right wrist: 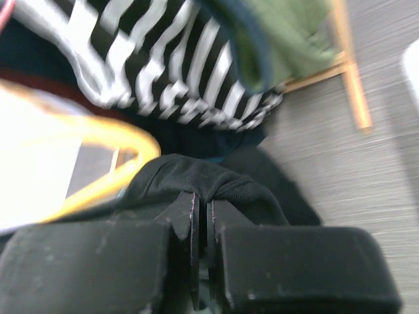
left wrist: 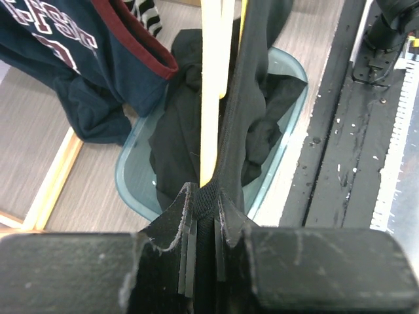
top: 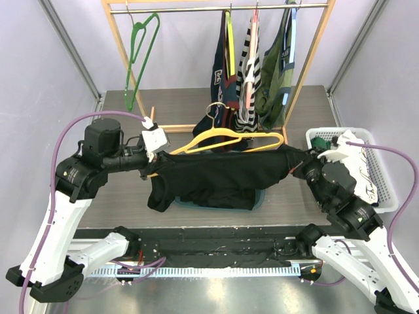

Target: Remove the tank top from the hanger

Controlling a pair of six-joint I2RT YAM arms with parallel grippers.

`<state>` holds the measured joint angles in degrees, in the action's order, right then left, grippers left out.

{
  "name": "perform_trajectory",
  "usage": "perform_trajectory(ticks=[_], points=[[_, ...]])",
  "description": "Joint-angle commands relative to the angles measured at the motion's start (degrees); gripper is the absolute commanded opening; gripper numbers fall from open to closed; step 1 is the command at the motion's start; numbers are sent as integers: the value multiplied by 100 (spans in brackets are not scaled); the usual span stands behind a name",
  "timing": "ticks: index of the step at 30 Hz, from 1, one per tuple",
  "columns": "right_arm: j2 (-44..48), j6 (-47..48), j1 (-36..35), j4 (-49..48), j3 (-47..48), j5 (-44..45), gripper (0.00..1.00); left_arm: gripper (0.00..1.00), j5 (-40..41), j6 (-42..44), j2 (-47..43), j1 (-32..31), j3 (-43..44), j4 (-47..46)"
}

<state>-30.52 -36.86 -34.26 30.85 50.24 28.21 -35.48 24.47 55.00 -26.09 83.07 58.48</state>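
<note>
A black tank top [top: 222, 173] hangs stretched above the table between my two grippers, with its lower part sagging down. A yellow hanger [top: 222, 137] lies along its upper edge, its hook toward the rack and its right end out of the cloth. My left gripper [top: 152, 167] is shut on the left end of the tank top. In the left wrist view the gripper [left wrist: 204, 199] pinches black fabric [left wrist: 252, 78] beside the hanger [left wrist: 211, 98]. My right gripper [top: 298, 163] is shut on the right end. In the right wrist view this gripper [right wrist: 201, 203] bites a fold of the tank top [right wrist: 196, 176] next to the hanger [right wrist: 111, 134].
A teal bin [top: 258, 196] holding dark cloth sits under the tank top. A wooden rack [top: 314, 59] at the back carries several hung garments [top: 249, 72] and a green hanger [top: 141, 52]. A white basket [top: 393, 190] stands at the right edge.
</note>
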Motion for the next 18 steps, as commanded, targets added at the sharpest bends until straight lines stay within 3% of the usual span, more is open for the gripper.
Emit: perform_trajectory(ticks=[1,10,15,16,17,18], points=[[12,232,121,-702,-365,-1043,1,0,165,-179,19,69,341,-670],[-902,487,121,-1677,-102,-2564,1,0,7,-856,336,112,773,-1233],[-1324,715,121,-2355,266,-3820,38,0,-72,-953,336,121,509,-1374],[-1359,811,121,-2364,467,-3944,46,0,-81,-935,353,121,491,-1374],[-1386,917,121,-2356,565,-4033,59,0,-90,-926,362,121,456,-1374],[-1421,1179,121,-2216,679,-4173,64,0,-116,-892,362,121,439,-1374]])
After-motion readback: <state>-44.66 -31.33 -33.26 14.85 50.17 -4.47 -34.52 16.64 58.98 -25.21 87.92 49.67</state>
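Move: The right hand grips the black tank top's shoulder, already clear of the yellow hanger. The blue basin's middle is about 25 cm to its left, 4 cm ahead and 25 below. The hanger's bare end is some 8 cm ahead and 4 left; the striped top hangs about 22 ahead, 13 left. From the left hand, which holds the hanger's other end with cloth, the basin is roughly 19 cm right, 8 ahead and 25 below. The right hand swings about 12 cm left towards the basin, opening on the tank top; the left lifts the hanger. ##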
